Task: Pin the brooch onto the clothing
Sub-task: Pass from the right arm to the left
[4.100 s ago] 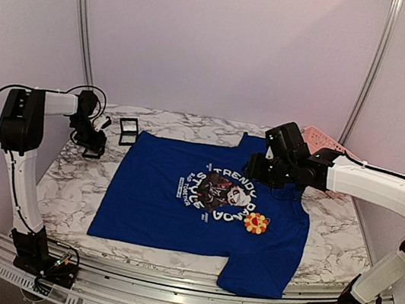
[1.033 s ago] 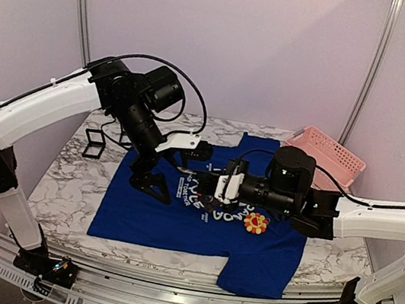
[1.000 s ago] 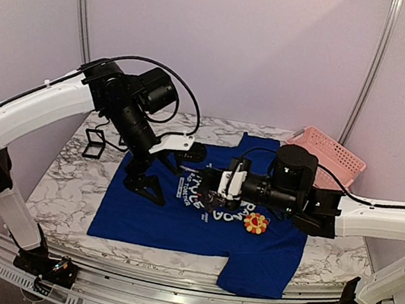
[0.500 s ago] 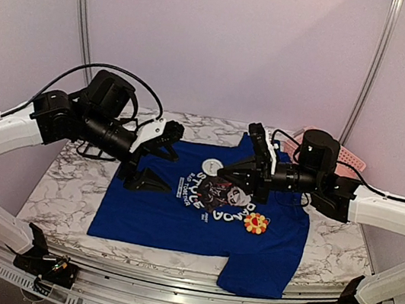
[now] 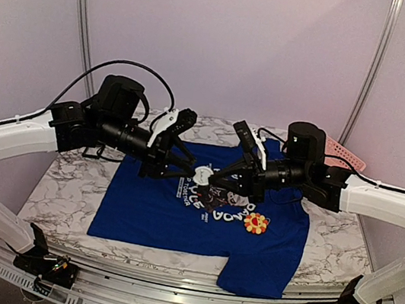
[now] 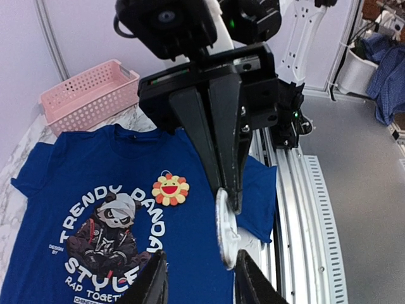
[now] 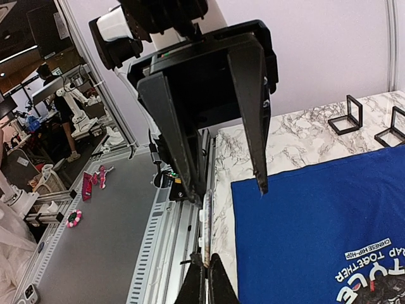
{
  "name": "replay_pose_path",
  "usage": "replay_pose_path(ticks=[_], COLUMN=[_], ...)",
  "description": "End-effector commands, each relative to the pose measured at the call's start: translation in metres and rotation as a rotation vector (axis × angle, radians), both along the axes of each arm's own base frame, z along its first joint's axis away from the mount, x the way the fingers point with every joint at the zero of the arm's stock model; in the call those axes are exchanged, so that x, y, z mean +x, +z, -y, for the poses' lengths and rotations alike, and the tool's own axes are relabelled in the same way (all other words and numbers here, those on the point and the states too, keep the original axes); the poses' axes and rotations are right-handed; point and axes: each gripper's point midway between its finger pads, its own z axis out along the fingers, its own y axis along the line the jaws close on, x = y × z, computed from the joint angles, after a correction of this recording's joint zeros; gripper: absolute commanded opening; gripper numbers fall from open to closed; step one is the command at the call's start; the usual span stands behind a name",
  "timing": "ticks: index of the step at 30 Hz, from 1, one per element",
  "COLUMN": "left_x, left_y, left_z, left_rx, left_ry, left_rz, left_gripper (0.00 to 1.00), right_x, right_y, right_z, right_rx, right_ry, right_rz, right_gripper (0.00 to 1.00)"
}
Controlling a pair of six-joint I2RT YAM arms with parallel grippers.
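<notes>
The blue panda T-shirt, the clothing (image 5: 146, 213), lies flat on the marble table. On it, right of the print, rests the flower brooch (image 5: 256, 223) (image 6: 170, 189), with no gripper touching it. Both arms meet in the air above the chest print. My right gripper (image 5: 218, 176) (image 7: 205, 282) is shut on the rim of a small white round disc (image 5: 203, 174) (image 6: 223, 228) (image 7: 206, 215). My left gripper (image 5: 188, 167) (image 6: 199, 288) faces it, jaws apart on either side of the disc. One left finger (image 6: 250, 285) is close beside the disc, the other stands well off.
A pink basket (image 5: 341, 151) (image 6: 88, 92) stands at the table's back right corner. Two small black square frames (image 7: 347, 117) sit on the marble beyond the shirt's edge. The metal rail (image 6: 297, 209) runs along the table's near edge.
My left gripper has swung right to the disc held by my right gripper, and its jaws have narrowed around it. The right gripper shifted slightly left. The brooch has not moved.
</notes>
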Motion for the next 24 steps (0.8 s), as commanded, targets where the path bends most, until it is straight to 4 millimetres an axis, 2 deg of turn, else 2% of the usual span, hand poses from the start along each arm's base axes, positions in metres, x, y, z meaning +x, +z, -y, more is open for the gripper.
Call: replay_pose_path(ticks=[1,4,5,9,10,12,13,15,17,19,21,24], left_x=[-0.001,0.000,0.001,0.001,0.001,0.001,0.003,0.011,0.020,0.022,0.020,0.017], left_y=[-0.001,-0.003,-0.004,-0.002,-0.002,-0.001,0.001,0.009,0.027,0.055,0.071,0.077], left_z=[0.008,0.009,0.010,0.011,0.011,0.011,0.011,0.009,0.007,0.009,0.011,0.014], left_rx=[-0.031,-0.029,-0.029,-0.034,-0.035,-0.044,-0.053,-0.098,-0.192,-0.313,-0.386,-0.443], left_ry=[-0.001,0.005,0.005,0.003,0.002,0.005,0.017,0.066,0.094,0.077,0.056,0.038], left_rz=[-0.046,-0.062,-0.063,-0.057,-0.056,-0.056,-0.058,-0.115,-0.191,-0.210,-0.205,-0.209], left_gripper=[0.34,0.33,0.30,0.03,0.00,0.00,0.00,0.00,0.00,0.00,0.00,0.00], right_x=[0.011,0.012,0.013,0.014,0.015,0.018,0.023,0.031,0.034,0.034,0.036,0.035], right_y=[0.000,0.005,0.006,0.005,0.005,0.008,0.010,0.012,0.020,0.028,0.041,0.058], right_z=[-0.003,-0.003,-0.003,-0.003,-0.004,-0.004,-0.004,0.000,0.009,0.019,0.029,0.035], right_rx=[-0.038,-0.027,-0.028,-0.033,-0.034,-0.026,-0.020,-0.003,0.052,0.125,0.211,0.322], right_ry=[-0.027,-0.031,-0.034,-0.036,-0.041,-0.060,-0.089,-0.159,-0.225,-0.282,-0.335,-0.358], right_rz=[0.018,0.045,0.047,0.061,0.063,0.077,0.087,0.100,0.130,0.148,0.162,0.161], right_gripper=[0.00,0.00,0.00,0.00,0.00,0.00,0.04,0.19,0.30,0.38,0.40,0.37])
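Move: The white-backed brooch disc, held by its near rim in the right fingers, is centred about 2 cm to the right of the left hand point and 1 cm below it, level fore and aft, its free rim reaching the half-open left fingers. From the right hand it is about 2 cm to the left, at the same height. From the left hand, the flower brooch on the shirt is some 20 cm right and 8 cm ahead, the panda print about 8 cm right and 18 cm ahead, both nearly 30 cm lower. The left fingers close from part open and pinch the free rim of the white disc, easing barely 1 cm to the right onto it, while the right hand keeps its hold and drifts slightly forward. Only then do the right fingers open to under half and let go, that hand going about 2.5 cm forward in all and lastly some 2 cm right, away from the disc, as the left hand lifts the disc about 4 cm and 2 cm forward, its right-pointing fingertips tipping up by roughly 15 degrees. ##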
